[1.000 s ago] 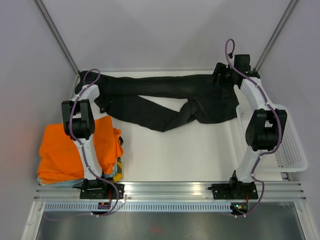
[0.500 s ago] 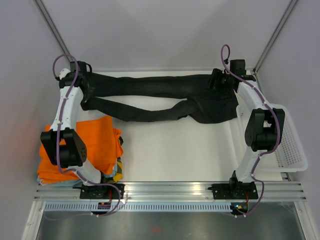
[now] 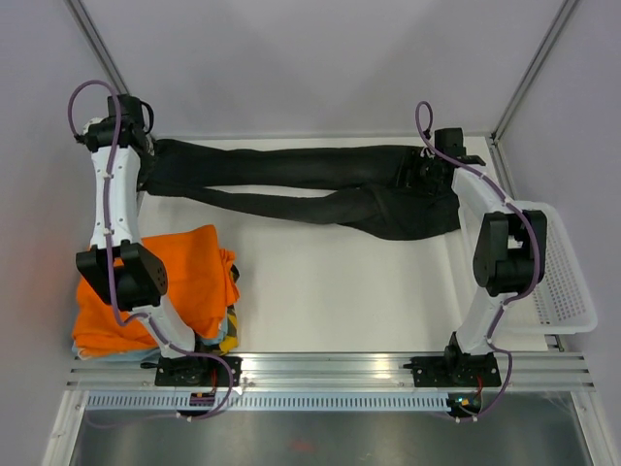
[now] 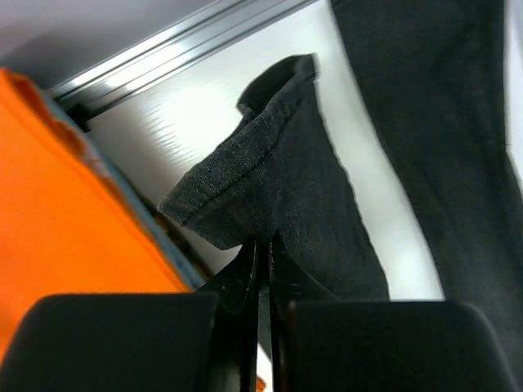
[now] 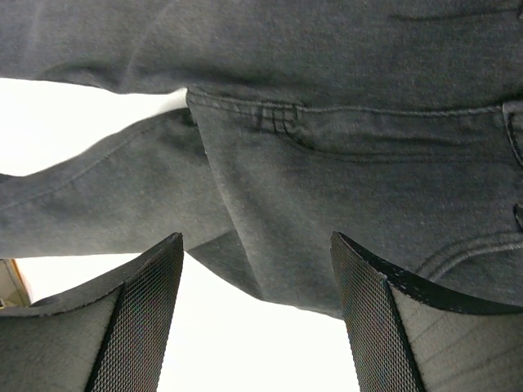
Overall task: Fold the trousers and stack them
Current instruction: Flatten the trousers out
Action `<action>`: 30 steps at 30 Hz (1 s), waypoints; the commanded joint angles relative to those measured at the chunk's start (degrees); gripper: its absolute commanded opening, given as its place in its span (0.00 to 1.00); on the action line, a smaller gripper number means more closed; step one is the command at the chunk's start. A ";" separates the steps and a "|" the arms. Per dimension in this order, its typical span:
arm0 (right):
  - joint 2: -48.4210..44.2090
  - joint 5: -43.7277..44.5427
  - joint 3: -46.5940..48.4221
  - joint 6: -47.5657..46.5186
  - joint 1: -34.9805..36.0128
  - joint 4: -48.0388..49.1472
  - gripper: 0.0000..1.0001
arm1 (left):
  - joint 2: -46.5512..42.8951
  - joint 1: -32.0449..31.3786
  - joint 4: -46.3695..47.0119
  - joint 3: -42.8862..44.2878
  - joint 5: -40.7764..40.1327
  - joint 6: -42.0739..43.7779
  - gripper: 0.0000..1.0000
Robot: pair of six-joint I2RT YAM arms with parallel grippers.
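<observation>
The black trousers (image 3: 310, 180) lie stretched across the back of the table, waist at the right, both legs running left. My left gripper (image 3: 146, 167) is at the far left back corner, shut on a leg's hem (image 4: 245, 196), which hangs bunched from the pinched fingers. My right gripper (image 3: 427, 173) hovers over the waist end, jaws wide open with nothing between them. In the right wrist view the seat and a pocket seam (image 5: 278, 118) of the trousers show just beyond the open fingers (image 5: 143, 318).
A folded orange garment (image 3: 146, 286) lies on a stack at the near left. A white mesh basket (image 3: 553, 282) stands at the right edge. Aluminium frame posts rise at both back corners; a rail (image 3: 330, 369) runs along the front.
My left arm has swung out to the far left, lifting one trouser leg and pulling it straight. The right gripper has dropped slightly toward the waist and stayed open.
</observation>
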 commanded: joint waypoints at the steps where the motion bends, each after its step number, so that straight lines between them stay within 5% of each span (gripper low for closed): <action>1: -4.42 1.40 -2.10 -1.08 1.05 1.97 0.78 | 0.60 2.62 -11.84 2.46 -5.13 1.27 0.02; 15: -4.60 6.50 -9.84 -0.73 5.80 3.64 0.78 | 1.99 5.10 4.14 -14.68 2.07 13.31 0.02; 25: -6.88 13.88 -12.92 1.47 6.07 4.25 0.77 | 12.63 6.85 4.50 1.56 2.69 11.13 0.03; 30: -7.06 15.38 -12.92 3.40 6.07 5.31 0.77 | 14.57 9.75 6.87 2.98 7.25 5.85 0.02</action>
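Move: The left hand holds the lower leg's hem aloft; the bare table where this leg goes is roughly 24 cm below, 3 cm back and 6 cm right. The orange pile is about 20 cm back and 20 below; the upper leg's end, 11 cm ahead on the table. The open right hand has the hip panel some 10 cm below and 4 cm back, the crotch 8 cm left and 1 ahead. Back towards its base about 5 cm and then downward goes the left hand, still pinching the hem; at its lowest it swings forward again and lifts slightly, ending some 9 cm lower and 5 cm farther left, its fingers tipping in and partly back. The right hand, staying open, sinks and draws back about 5 cm each over the hip panel towards its near edge, tilting slightly. ##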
